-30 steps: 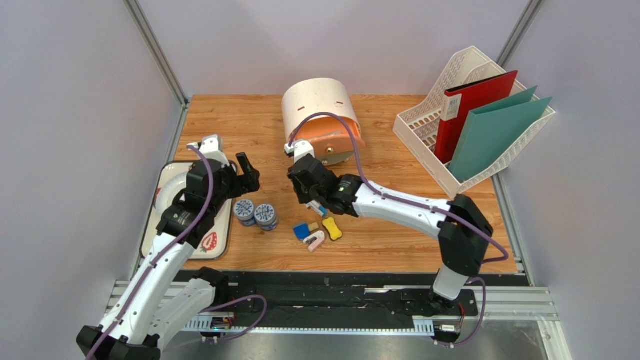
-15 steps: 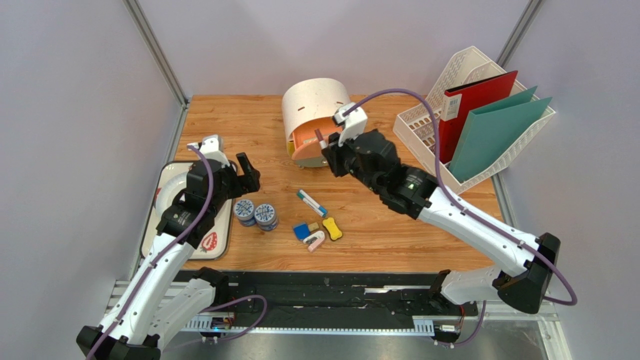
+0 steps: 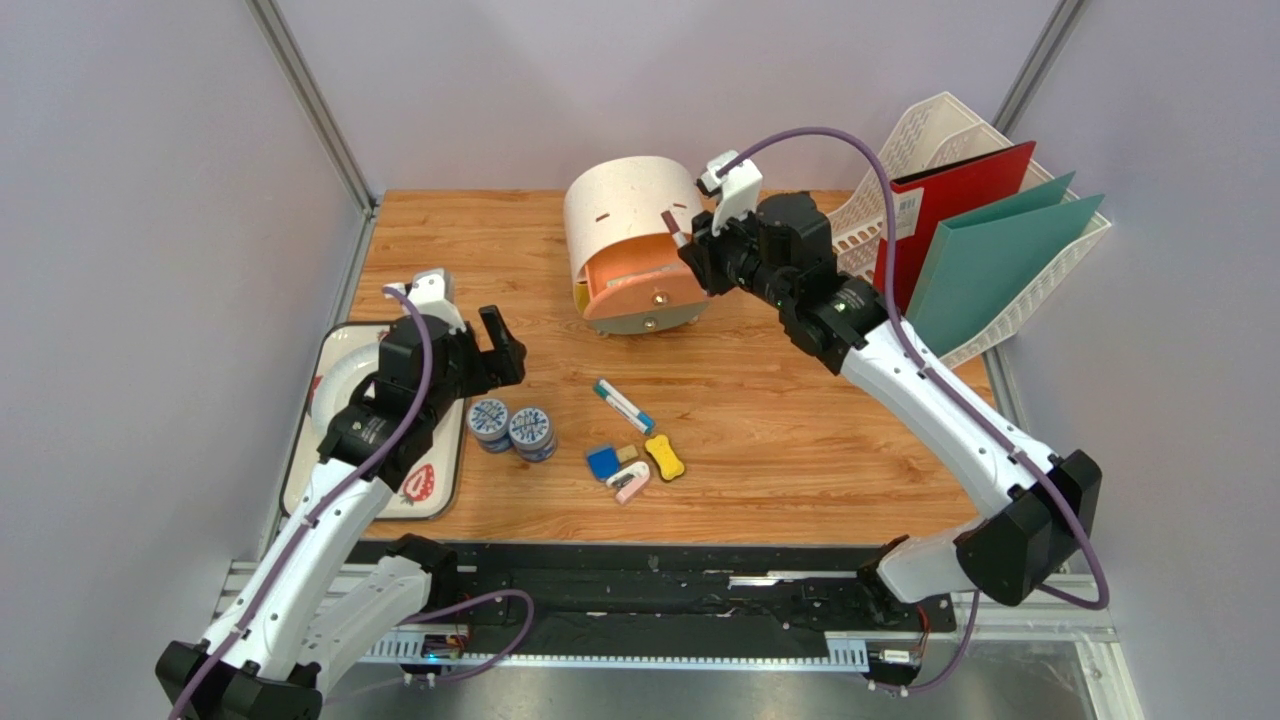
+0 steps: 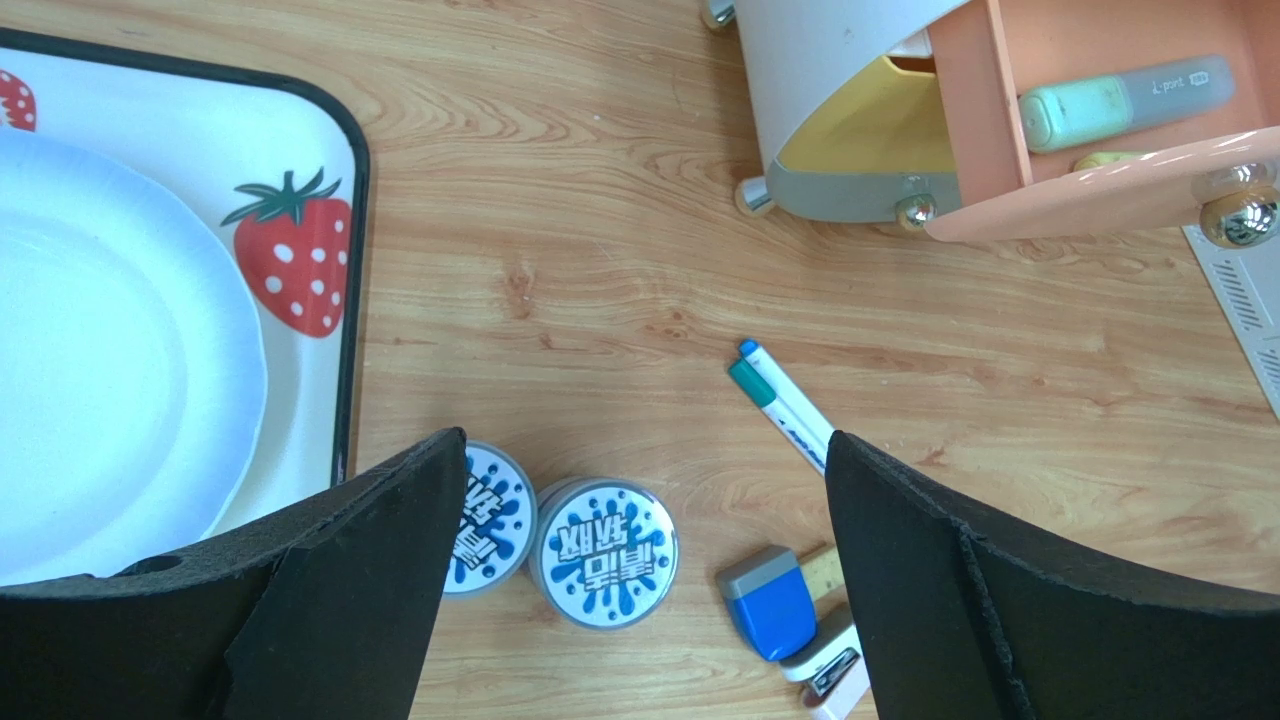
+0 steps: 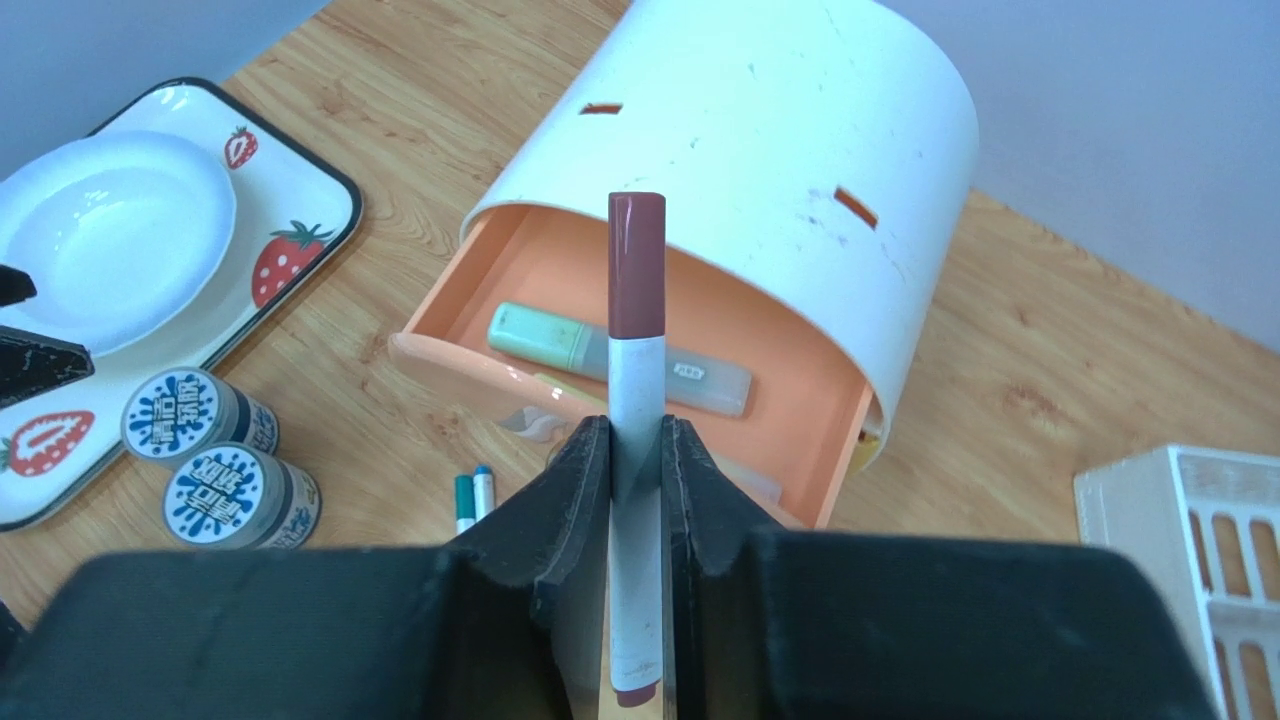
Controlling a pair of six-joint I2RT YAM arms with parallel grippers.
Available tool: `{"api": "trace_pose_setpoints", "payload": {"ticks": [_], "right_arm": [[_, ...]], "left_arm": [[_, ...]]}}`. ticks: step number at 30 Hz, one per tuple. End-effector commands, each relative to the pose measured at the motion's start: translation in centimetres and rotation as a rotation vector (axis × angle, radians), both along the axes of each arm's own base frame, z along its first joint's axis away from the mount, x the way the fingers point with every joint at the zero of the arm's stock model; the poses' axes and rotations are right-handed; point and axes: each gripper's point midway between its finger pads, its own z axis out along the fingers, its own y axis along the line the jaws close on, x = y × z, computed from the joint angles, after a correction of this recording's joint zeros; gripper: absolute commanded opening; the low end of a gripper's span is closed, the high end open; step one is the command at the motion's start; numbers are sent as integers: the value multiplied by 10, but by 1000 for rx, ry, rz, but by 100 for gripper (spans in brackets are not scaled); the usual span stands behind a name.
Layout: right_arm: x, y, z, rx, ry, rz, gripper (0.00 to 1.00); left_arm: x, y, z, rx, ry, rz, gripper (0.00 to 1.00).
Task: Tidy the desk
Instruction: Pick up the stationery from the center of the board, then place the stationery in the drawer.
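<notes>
The desk (image 3: 781, 435) is orange-brown wood grain. My right gripper (image 3: 688, 248) (image 5: 636, 435) is shut on a grey marker with a maroon cap (image 5: 636, 345), held over the open orange drawer (image 5: 751, 398) of a white round organizer (image 3: 631, 203). A mint highlighter (image 5: 549, 338) lies in that drawer. My left gripper (image 3: 466, 357) (image 4: 643, 450) hangs open and empty above two blue-and-white round tins (image 4: 606, 552) (image 3: 511, 428). A teal pen (image 3: 621, 405) and a blue pen lie mid-desk.
A strawberry-print tray (image 3: 428, 483) holding a white plate (image 4: 120, 345) sits at the left edge. A blue eraser (image 3: 604, 462), a yellow piece (image 3: 664, 458) and a pink-white piece (image 3: 631, 480) lie near the front. A white file rack (image 3: 849, 255) with red and teal folders stands back right.
My right arm has lifted from the pens at mid-desk and swung back to the organizer's drawer with the marker in its grip. The left arm has barely moved.
</notes>
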Motion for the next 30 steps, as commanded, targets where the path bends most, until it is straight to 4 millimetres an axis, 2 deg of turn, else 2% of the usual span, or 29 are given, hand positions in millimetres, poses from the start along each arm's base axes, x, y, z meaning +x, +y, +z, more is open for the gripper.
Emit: {"api": "trace_pose_setpoints", "payload": {"ticks": [1, 3, 5, 8, 9, 11, 12, 14, 15, 23, 30], "right_arm": [[16, 12, 36, -2, -164, 138, 0], [23, 12, 43, -20, -202, 167, 0], [33, 11, 42, -37, -213, 173, 0], [38, 19, 40, -68, -250, 279, 0], [35, 25, 38, -85, -271, 339, 0], [44, 27, 35, -86, -265, 342, 0], [45, 32, 26, -93, -249, 376, 0], [47, 33, 27, -105, -248, 410, 0], [48, 35, 17, -114, -221, 430, 0], [40, 47, -1, -167, -240, 597, 0], [38, 44, -19, -212, -212, 623, 0]], "left_arm": [[7, -3, 18, -25, -48, -7, 97], [6, -3, 18, -23, -47, -7, 97], [7, -3, 18, -22, -47, -8, 97], [7, -3, 18, -20, -49, -7, 97], [8, -4, 18, -22, -47, -8, 97], [9, -4, 17, -19, -47, -9, 97], [9, -4, 16, -17, -43, -9, 97], [10, -4, 15, -14, -41, -9, 97], [10, -4, 13, -13, -36, -9, 97], [16, -6, 11, -3, -30, -11, 97], [19, -8, 8, -3, -21, -18, 97]]}}
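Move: Over near the box's front, the right hand holds the brown-capped marker, with the open orange drawer about 8 cm ahead, 7 cm to its left and some 12 cm below. The drawer box's white body stands roughly 17 cm ahead and 7 cm left. On the desk, some 28 cm below, two capped markers lie about 6 cm back and 12 cm left. From the left hand, the drawer is about 15 cm ahead, 23 cm right and 6 cm lower. Carrying the still-pinched brown-capped marker towards the open orange drawer, the right hand sweeps about 5 cm forward and drifts some 4 cm left, turning steadily some 35 degrees counter-clockwise. It then eases back about a centimetre and sinks nearly 3 cm, fingers staying shut on the marker. ##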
